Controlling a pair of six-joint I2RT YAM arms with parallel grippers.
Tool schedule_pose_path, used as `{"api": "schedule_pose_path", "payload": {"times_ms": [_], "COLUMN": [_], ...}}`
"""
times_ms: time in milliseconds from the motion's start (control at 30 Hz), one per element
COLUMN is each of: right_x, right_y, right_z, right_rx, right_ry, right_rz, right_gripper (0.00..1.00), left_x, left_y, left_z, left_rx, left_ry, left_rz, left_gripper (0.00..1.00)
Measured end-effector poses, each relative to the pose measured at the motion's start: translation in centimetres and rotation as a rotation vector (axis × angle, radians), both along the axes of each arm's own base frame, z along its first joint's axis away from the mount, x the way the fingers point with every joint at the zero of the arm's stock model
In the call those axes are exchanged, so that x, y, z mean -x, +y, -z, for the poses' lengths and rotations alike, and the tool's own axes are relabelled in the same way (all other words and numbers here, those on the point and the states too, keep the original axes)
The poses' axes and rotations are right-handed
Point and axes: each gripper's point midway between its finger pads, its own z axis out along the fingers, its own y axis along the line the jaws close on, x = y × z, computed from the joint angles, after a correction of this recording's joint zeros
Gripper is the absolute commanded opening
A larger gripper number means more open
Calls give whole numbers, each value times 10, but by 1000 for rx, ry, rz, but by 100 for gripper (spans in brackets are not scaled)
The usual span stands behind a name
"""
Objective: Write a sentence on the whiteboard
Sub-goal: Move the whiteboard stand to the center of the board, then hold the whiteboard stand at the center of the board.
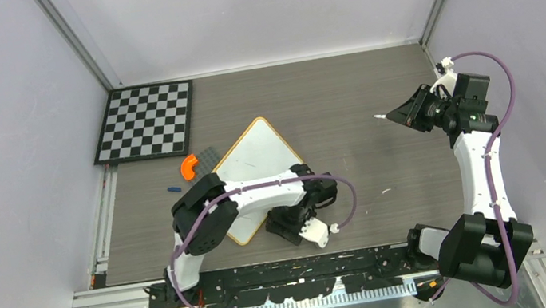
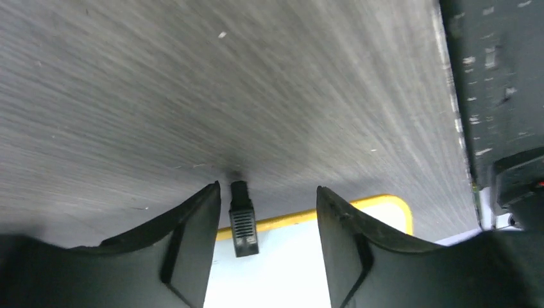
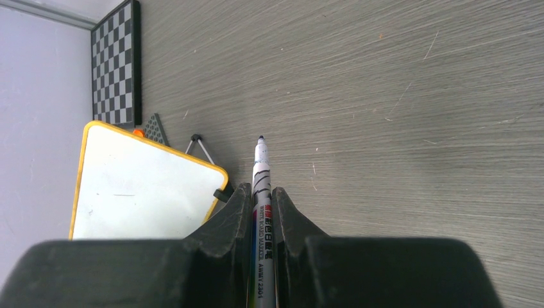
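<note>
The whiteboard point(image 1: 258, 160) lies turned like a diamond at the table's middle, white with a yellow frame. My left gripper point(image 1: 278, 222) hovers over its near corner. In the left wrist view that gripper point(image 2: 268, 192) is open, and one black foot point(image 2: 242, 221) of the whiteboard point(image 2: 282, 269) stands free between the fingers, close to the left one. At the right, raised off the table, my right gripper point(image 1: 409, 113) is shut on a white marker point(image 3: 260, 160), tip pointing toward the board point(image 3: 141, 186). The sentence is out of view; the board's face shows only a faint dark mark.
A checkerboard point(image 1: 144, 122) lies at the back left. A grey studded plate point(image 1: 207, 158), an orange curved piece point(image 1: 188, 167) and a small blue piece point(image 1: 174, 189) sit by the board's left edge. A white scrap point(image 1: 385, 190) lies right of centre. A black rail point(image 1: 270, 271) lines the near edge.
</note>
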Motion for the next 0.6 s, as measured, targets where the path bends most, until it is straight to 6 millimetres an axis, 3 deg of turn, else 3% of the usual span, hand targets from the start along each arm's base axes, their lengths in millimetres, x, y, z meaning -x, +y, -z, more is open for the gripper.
{"api": "schedule_pose_path", "payload": {"times_ms": [167,267,367,500,600], "right_x": [1,0,-4,-6,-5], "right_y": [0,0,-2,0,5], "right_z": [0,-3,-8,-12,-11], "right_rx": [3,10,20,30,43], "right_ry": [1,-3,-16,-28,-32], "right_rz": [-6,-14,-18,-32,-58], "right_gripper": [0,0,0,0,0], "left_x": [14,9,-9,-64,-123], "left_y": [-20,-47,-69,-66,-25], "left_z": [-24,-60,-112,-187,-235], "left_rx": [73,217,410,677,852], "left_ry": [26,3,-28,-73,-149], "left_rz": [-77,-164,-300,-604,-921], "left_gripper": [98,100,100,100,100]}}
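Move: The whiteboard, leaning on its stand, has its middle about 10 cm ahead and 5 cm left of the half-open left hand, whose fingers straddle the near black foot at their tips. The far foot stands roughly 9 cm ahead and 9 cm right of that hand; the orange elbow is some 17 cm ahead and 20 cm left. From the right hand the board's middle lies about 43 cm left, 5 cm back and 18 cm below. Upward and clear of the near foot, the left hand climbs quickly by more than 20 cm, its fingers spreading from half to fully open. It backs off a touch, swings right, then sweeps about 12 cm forward and back leftward over the board, tipping its fingers out to the right and turning counter-clockwise some 50 degrees. ##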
